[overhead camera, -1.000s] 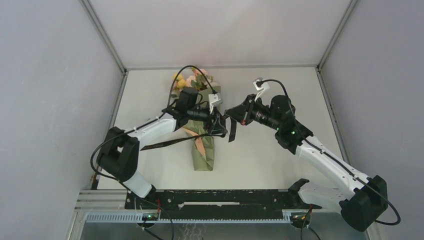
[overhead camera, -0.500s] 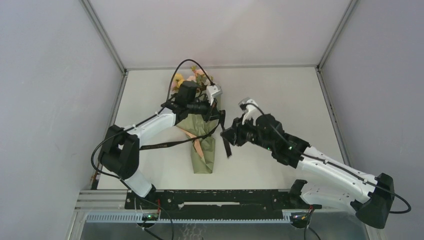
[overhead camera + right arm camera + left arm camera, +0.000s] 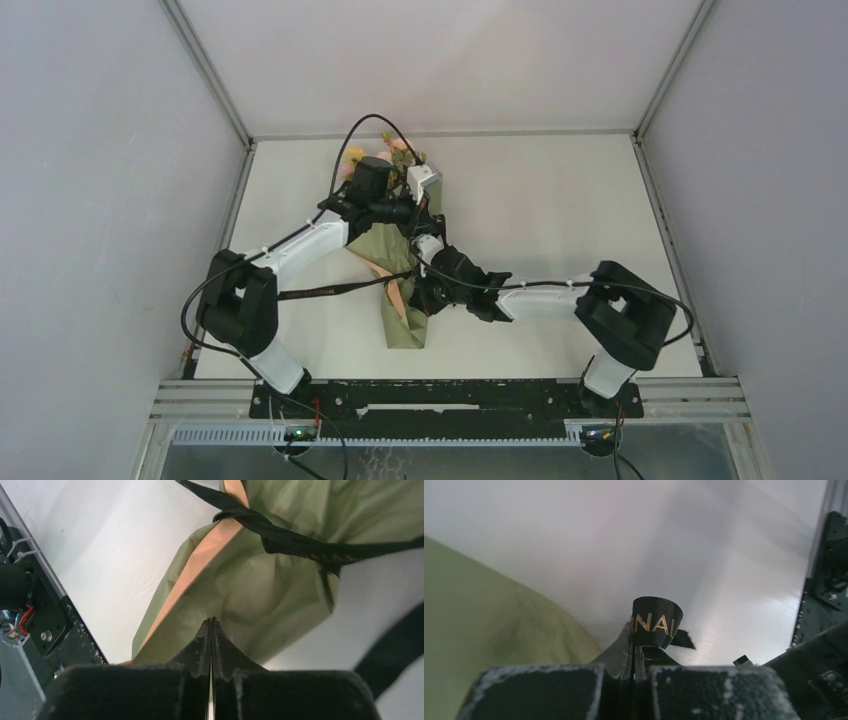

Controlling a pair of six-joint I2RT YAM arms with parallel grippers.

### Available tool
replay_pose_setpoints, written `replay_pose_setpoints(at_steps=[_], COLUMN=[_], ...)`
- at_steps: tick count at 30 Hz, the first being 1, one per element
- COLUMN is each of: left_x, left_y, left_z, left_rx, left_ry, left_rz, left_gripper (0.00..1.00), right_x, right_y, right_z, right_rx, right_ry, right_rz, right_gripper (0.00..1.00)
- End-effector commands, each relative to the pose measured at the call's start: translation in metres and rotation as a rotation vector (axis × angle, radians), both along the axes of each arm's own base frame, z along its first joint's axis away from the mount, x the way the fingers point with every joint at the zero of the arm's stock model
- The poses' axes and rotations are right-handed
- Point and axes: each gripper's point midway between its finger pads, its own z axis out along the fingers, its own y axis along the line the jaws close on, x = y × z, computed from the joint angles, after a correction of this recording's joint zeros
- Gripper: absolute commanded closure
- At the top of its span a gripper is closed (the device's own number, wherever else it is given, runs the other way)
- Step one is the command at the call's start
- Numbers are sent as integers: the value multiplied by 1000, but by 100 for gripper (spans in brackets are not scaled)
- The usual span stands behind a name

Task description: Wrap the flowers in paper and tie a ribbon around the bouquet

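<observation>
The bouquet lies mid-table, with the flowers (image 3: 388,152) at the far end and the olive paper (image 3: 405,322) cone pointing near, its peach lining (image 3: 200,555) showing. The black ribbon (image 3: 320,291) crosses the cone and trails off to the left. It is knotted over the paper (image 3: 240,517). My left gripper (image 3: 424,222) hovers by the cone's right edge, shut on a gold-lettered ribbon loop (image 3: 656,622). My right gripper (image 3: 424,292) is shut, its tips (image 3: 210,622) just over the lower cone with nothing visible between them.
Grey enclosure walls ring the white table. A black rail (image 3: 450,395) runs along the near edge and also shows in the right wrist view (image 3: 55,625). The left arm's cable (image 3: 375,125) arches above the flowers. A blurred black strip (image 3: 395,650) passes close to the right wrist camera.
My right arm swung left and down from beside the bouquet onto the lower cone, letting go of the ribbon end. My left gripper closed on the ribbon and drew back toward the flowers.
</observation>
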Motion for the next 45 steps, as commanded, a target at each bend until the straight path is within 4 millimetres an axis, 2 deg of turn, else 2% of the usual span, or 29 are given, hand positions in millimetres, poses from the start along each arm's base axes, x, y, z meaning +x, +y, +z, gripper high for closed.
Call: replay_pose_setpoints(at_steps=[1, 4, 7, 10, 13, 16, 17, 18, 21, 24, 27, 34, 37, 45], left_x=[14, 11, 4, 1, 2, 5, 5, 6, 5, 5, 4, 3, 2, 1], left_y=[2, 1, 1, 3, 8, 12, 13, 14, 15, 15, 14, 14, 14, 13], left_z=[77, 96, 110, 114, 105, 91, 88, 85, 78, 74, 72, 67, 65, 50], left_rx=[-86, -100, -117, -116, -95, -75, -69, -64, -53, -49, -51, -51, -49, -35], left_ry=[-142, -146, -134, -137, -141, -117, -112, -106, -92, -81, -66, -46, -39, -5], left_rz=[27, 18, 0, 2, 14, 28, 32, 36, 34, 35, 34, 34, 32, 28], left_gripper=[100, 100, 100, 100, 100, 100, 100, 100, 100, 100, 100, 100, 100, 100], right_x=[11, 2, -4, -10, -12, -11, -9, -8, 7, 31, 59, 99, 108, 123], right_y=[40, 42, 35, 30, 30, 29, 27, 23, 10, -5, -21, -27, -23, 4], right_z=[19, -1, -23, -30, -5, 39, 60, 71, 104, 123, 127, 125, 119, 105], right_rx=[145, 118, 52, 22, 27, 95, 137, 162, 253, 295, 322, 410, 438, 474], right_ry=[-42, 6, 23, 24, -57, -132, -165, -181, -213, -229, -233, -231, -207, -126], right_rz=[73, 88, 78, 77, 88, 80, 71, 60, -10, -140, -309, -412, -402, -297], right_gripper=[100, 100, 100, 100, 100, 86, 81, 75, 60, 52, 48, 43, 43, 47])
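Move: The right hand, shut and empty, hovers low over the lower stems' green wrap; the ribbon end in the left fingers is about 12 cm ahead, 3 right and 9 up. From the right hand, the knot lies some 4 cm ahead, 4 left and 3 down; the flat ribbon tail 18 left, 2 ahead; the wrap's foot 10 back, 2 left. From the left hand, the knot is about 8 cm back, 7 left and 13 below, the flower heads 16 ahead and 8 left. The left hand, still shut on the ribbon end, pulls it up about 7 cm away from the knot and then stays there, while the right first sinks 4 cm with shut fingers, a little to the left, seeming to press the wrap down beside the knot. The right then rises some 16 cm while its fingers open to about half, swings forward towards the raised ribbon with a roughly 20-degree clockwise turn and its fingertips tilting up, and sinks about 5 cm to bring the open fingers up to the ribbon beside the left gripper. ##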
